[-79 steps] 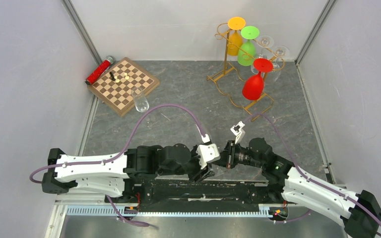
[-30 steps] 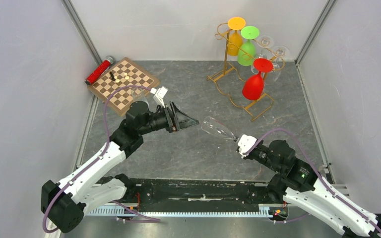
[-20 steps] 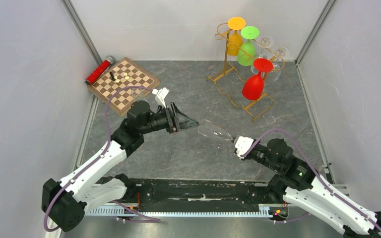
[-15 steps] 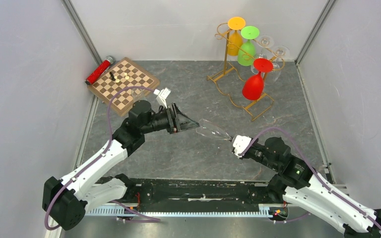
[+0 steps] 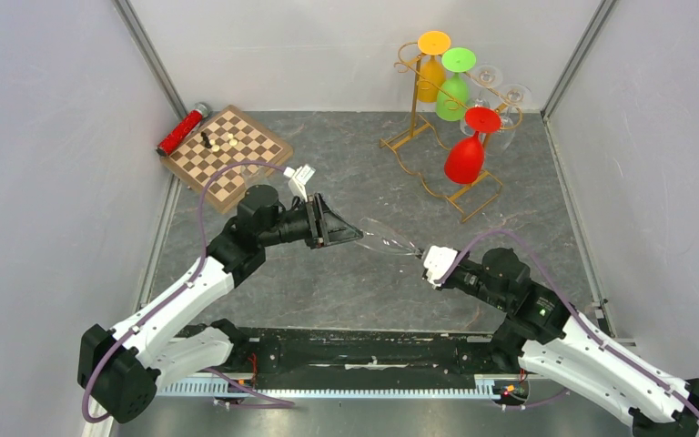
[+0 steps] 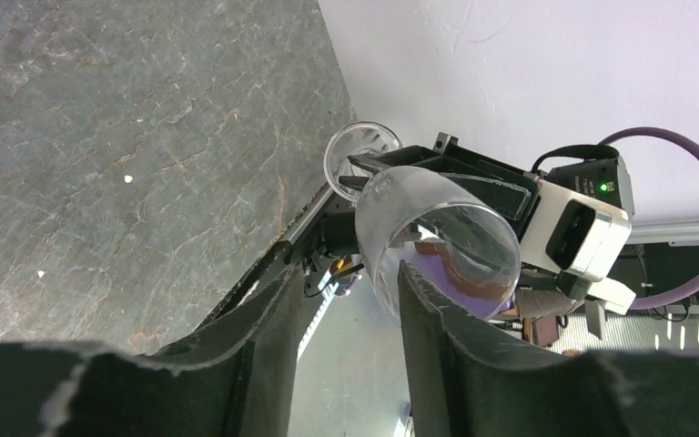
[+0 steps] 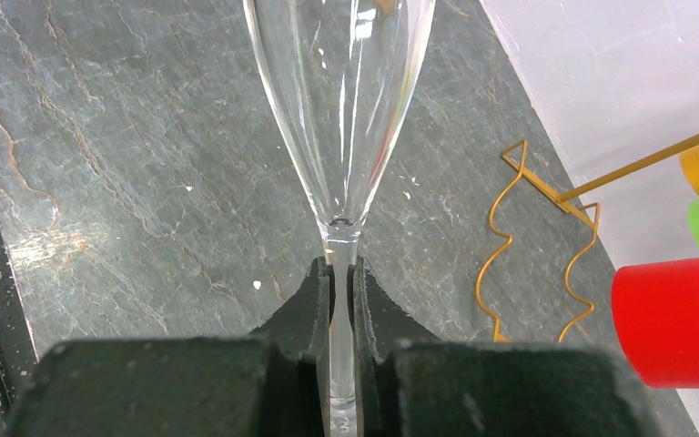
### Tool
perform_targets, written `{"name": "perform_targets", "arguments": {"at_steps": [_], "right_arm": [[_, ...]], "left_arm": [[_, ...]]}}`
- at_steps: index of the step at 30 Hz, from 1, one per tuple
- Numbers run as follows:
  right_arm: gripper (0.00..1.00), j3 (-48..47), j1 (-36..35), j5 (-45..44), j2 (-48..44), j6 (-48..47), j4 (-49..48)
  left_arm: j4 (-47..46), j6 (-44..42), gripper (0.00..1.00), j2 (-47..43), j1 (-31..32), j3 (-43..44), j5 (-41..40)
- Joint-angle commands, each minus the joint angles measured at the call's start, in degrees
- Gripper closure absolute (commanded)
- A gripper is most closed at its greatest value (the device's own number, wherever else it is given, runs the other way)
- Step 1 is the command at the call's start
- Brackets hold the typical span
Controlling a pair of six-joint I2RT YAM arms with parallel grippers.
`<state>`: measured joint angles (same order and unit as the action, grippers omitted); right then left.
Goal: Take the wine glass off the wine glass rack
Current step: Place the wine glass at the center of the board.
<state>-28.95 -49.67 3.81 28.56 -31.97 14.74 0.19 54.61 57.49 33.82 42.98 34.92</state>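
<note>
A clear wine glass (image 5: 390,240) is held almost level above the table's middle, well away from the gold wine glass rack (image 5: 414,100) at the back right. My right gripper (image 5: 428,259) is shut on its stem; the right wrist view shows the stem pinched between the pads of that gripper (image 7: 341,264), the bowl of the wine glass (image 7: 341,109) pointing away. My left gripper (image 5: 353,235) faces the bowl's mouth. In the left wrist view that gripper (image 6: 348,273) has its jaws apart, with the wine glass (image 6: 437,237) rim at the right fingertip.
Orange (image 5: 431,77), green (image 5: 453,91) and red (image 5: 465,157) glasses, plus clear ones (image 5: 501,91), hang upside down on the rack. A chessboard (image 5: 228,155) and a red cylinder (image 5: 182,130) lie at the back left. The rack's rod (image 7: 646,162) and the red glass (image 7: 673,319) show in the right wrist view.
My right gripper has carried the glass towards the back. The left gripper's jaws have narrowed and now reach the bowl's mouth.
</note>
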Motion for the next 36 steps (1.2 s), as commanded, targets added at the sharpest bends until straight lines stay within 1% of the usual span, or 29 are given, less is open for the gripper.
{"name": "perform_targets", "arguments": {"at_steps": [1, 3, 11, 13, 17, 18, 20, 24, 25, 33, 36], "right_arm": [[1.00, -3.0, -0.5, 1.0, 0.3, 1.2, -5.9], [1.00, -3.1, -0.7, 0.9, 0.5, 1.3, -6.1], [1.00, -3.7, -1.4, 0.6, 1.5, 1.6, -7.3], [1.00, -3.9, -1.6, 0.4, 2.0, 1.4, -7.4], [1.00, -4.4, -2.1, -0.5, 2.9, 1.3, -7.8], [1.00, -4.6, -2.3, -0.5, 3.0, 1.3, -7.9], [0.99, -4.8, -2.4, -0.9, 3.2, 1.3, -8.4], [0.85, -5.1, -2.5, -1.3, 3.2, 1.8, -8.8], [0.80, -5.2, -2.5, -1.3, 3.2, 2.1, -8.9], [0.58, -5.8, -2.5, -0.8, 1.9, 3.2, -8.0], [0.51, -6.4, -2.6, 0.0, 0.6, 3.6, -6.8]], "left_arm": [[1.3, -0.1, 0.55, -0.3, -0.3, 0.0, 1.9], [1.4, -0.2, 0.62, -0.3, -0.2, 0.0, 2.1], [1.6, -0.6, 0.78, -0.2, -0.2, -0.2, 3.1], [1.7, -0.8, 0.86, 0.0, -0.2, -0.2, 3.4], [2.0, -1.5, 0.91, 0.2, -0.2, -0.3, 4.2], [2.1, -1.6, 0.97, 0.2, -0.2, -0.3, 4.3], [2.3, -2.1, 0.98, 0.2, -0.2, -0.4, 4.7], [4.0, -3.7, 0.98, -0.4, -0.2, 0.1, 4.4], [4.9, -4.2, 0.98, -0.5, -0.2, 0.5, 4.0], [8.6, -6.0, 0.98, -1.4, -0.2, 1.8, 0.9], [10.6, -6.9, 0.98, -2.1, -0.2, 2.8, -1.0]]}}
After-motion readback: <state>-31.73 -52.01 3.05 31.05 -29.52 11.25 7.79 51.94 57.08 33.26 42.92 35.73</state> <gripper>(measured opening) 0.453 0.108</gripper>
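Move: The wine glass lies roughly on its side in the air, its stem still in the right fingers and its open rim at the left fingertips; its middle is about 8 cm to the left hand's right, 1 cm back and 3 cm lower. The red glass on the rack is some 22 cm farther out than the left hand and 26 cm to its right, about 2 cm below. From the right hand the held glass's middle is about 5 cm left, 1 cm ahead and 2 cm up. The left hand stays nearly in place while its half-open fingers close over the wall of the wine glass at the forward side of the rim and pinch it, then sinks about 2 cm. The right hand keeps its grip on the stem, easing 1 cm left towards the left hand, and only once the left fingers are shut does it open to nearly half and rise some 3 cm from its lowest point, letting go of the stem. ##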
